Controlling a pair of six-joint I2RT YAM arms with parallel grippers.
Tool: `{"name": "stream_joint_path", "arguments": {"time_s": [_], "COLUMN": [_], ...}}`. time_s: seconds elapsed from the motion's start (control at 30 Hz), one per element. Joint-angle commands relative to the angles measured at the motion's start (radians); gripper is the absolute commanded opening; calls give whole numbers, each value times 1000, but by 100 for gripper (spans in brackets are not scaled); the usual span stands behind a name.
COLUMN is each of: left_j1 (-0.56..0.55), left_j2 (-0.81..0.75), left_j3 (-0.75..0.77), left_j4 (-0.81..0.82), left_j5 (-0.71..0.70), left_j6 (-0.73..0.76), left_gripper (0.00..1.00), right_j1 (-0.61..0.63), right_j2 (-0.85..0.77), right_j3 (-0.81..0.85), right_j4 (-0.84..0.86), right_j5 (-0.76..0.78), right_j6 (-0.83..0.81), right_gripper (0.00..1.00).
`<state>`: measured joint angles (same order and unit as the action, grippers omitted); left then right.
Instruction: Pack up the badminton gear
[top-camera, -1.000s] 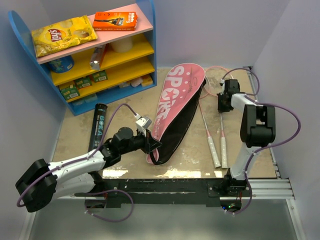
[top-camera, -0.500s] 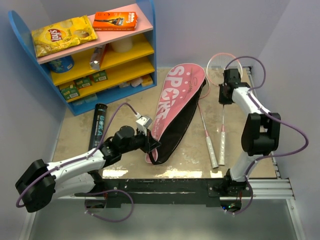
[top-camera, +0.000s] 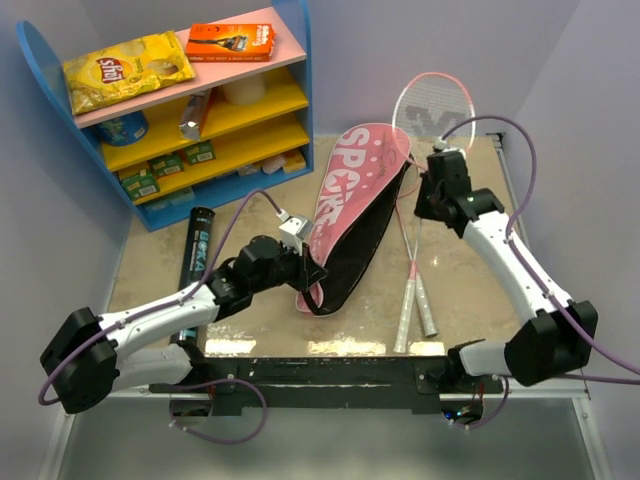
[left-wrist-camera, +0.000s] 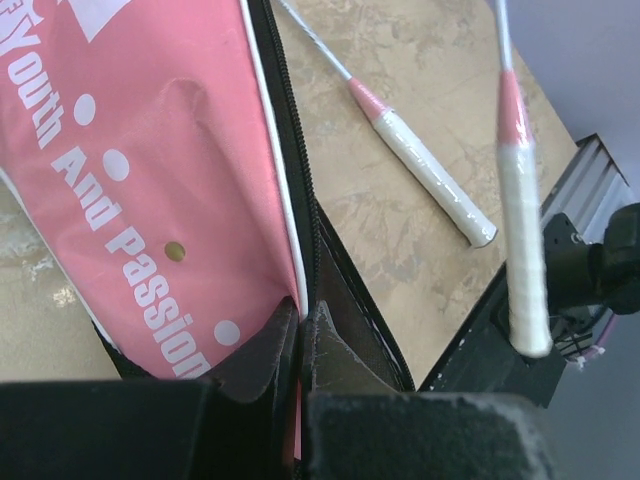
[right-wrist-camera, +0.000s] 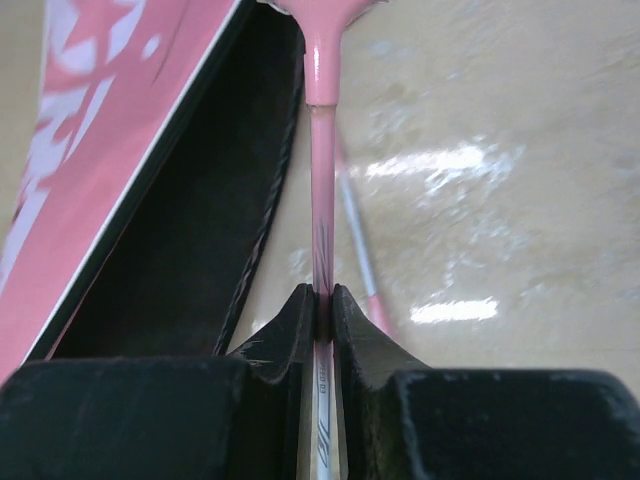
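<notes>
The pink "SPORT" racket cover (top-camera: 352, 195) lies in the middle of the table, its black inside showing along the right edge. My left gripper (top-camera: 312, 280) is shut on the cover's near edge (left-wrist-camera: 300, 320), pinching it. My right gripper (top-camera: 422, 203) is shut on the pink shaft (right-wrist-camera: 322, 200) of a racket. That racket's head (top-camera: 432, 105) is raised toward the back wall and its white handle (top-camera: 403, 320) hangs over the table. A second racket (top-camera: 427, 315) lies flat beside it. The long black tube (top-camera: 197, 250) lies at the left.
A blue shelf unit (top-camera: 300, 90) with pink and yellow boards stands at the back left, holding a yellow chip bag (top-camera: 125, 70), an orange box (top-camera: 230, 42) and small packets. The side walls close in on the table. A black rail (top-camera: 340, 375) runs along the near edge.
My right arm has lifted its racket and swung it left toward the cover; the head now stands high and the handle has crossed the other racket. The left gripper shifted slightly up and toward the back wall with the cover edge.
</notes>
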<state>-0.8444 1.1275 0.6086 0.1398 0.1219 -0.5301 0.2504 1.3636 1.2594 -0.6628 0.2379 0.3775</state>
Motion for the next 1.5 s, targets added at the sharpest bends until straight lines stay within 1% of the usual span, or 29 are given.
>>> {"name": "stream_joint_path", "arguments": {"time_s": [0.0, 0.17, 0.23, 0.37, 0.47, 0.6, 0.8, 0.97, 1.1, 1.47], "left_j1": [11, 37, 45, 74, 102, 130, 180, 223, 240, 271], "left_j2": [38, 64, 75, 87, 100, 120, 140, 135, 132, 193], "left_j3": [59, 85, 98, 111, 112, 120, 164, 166, 146, 148], "left_j4": [49, 32, 26, 23, 35, 61, 64, 83, 144, 228], "left_j5": [-48, -67, -67, -65, -51, -27, 10, 50, 81, 151], "left_j6": [27, 38, 41, 41, 24, 12, 16, 4, -25, -59], "left_gripper": [0, 0, 0, 0, 0, 0, 0, 0, 0, 0], "right_j1": [136, 196, 213, 250, 263, 274, 299, 323, 348, 526], "right_j2": [-131, -274, -323, -374, -377, -357, -304, -270, -264, -276], "right_j3": [-58, -179, -225, -287, -339, -426, -483, -477, -472, -485], "right_j4": [-38, -52, -61, -89, -107, -86, -78, -95, -136, -192], "right_j5": [35, 20, 17, 29, 41, 9, -17, -37, -47, -63], "right_j6": [133, 224, 236, 268, 277, 301, 314, 325, 336, 462], "right_gripper": [0, 0, 0, 0, 0, 0, 0, 0, 0, 0]}}
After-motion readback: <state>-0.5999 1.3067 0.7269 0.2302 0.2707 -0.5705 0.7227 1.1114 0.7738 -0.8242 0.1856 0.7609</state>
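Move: The right hand already holds a racket by its shaft; the bag's dark opening centres about 18 cm to its left, 4 cm back and some 18 cm below. The bag edge pinched by the left fingers is roughly 33 cm left, 15 cm back and 5 cm lower. The other racket's handle lies about 18 cm back, 2 cm right and 19 cm below. From the left hand, the opening is some 11 cm ahead, 17 cm right and 13 cm below. Keeping its pinch on the racket shaft, the right hand draws back about 19 cm, shifts some 8 cm left and, from partway, sinks about 12 cm, tipping its fingers down over 20 degrees to bring the head back towards the bag's opening. The left hand keeps hold of the bag edge and carries it some 8 cm forward, fingers shut. ##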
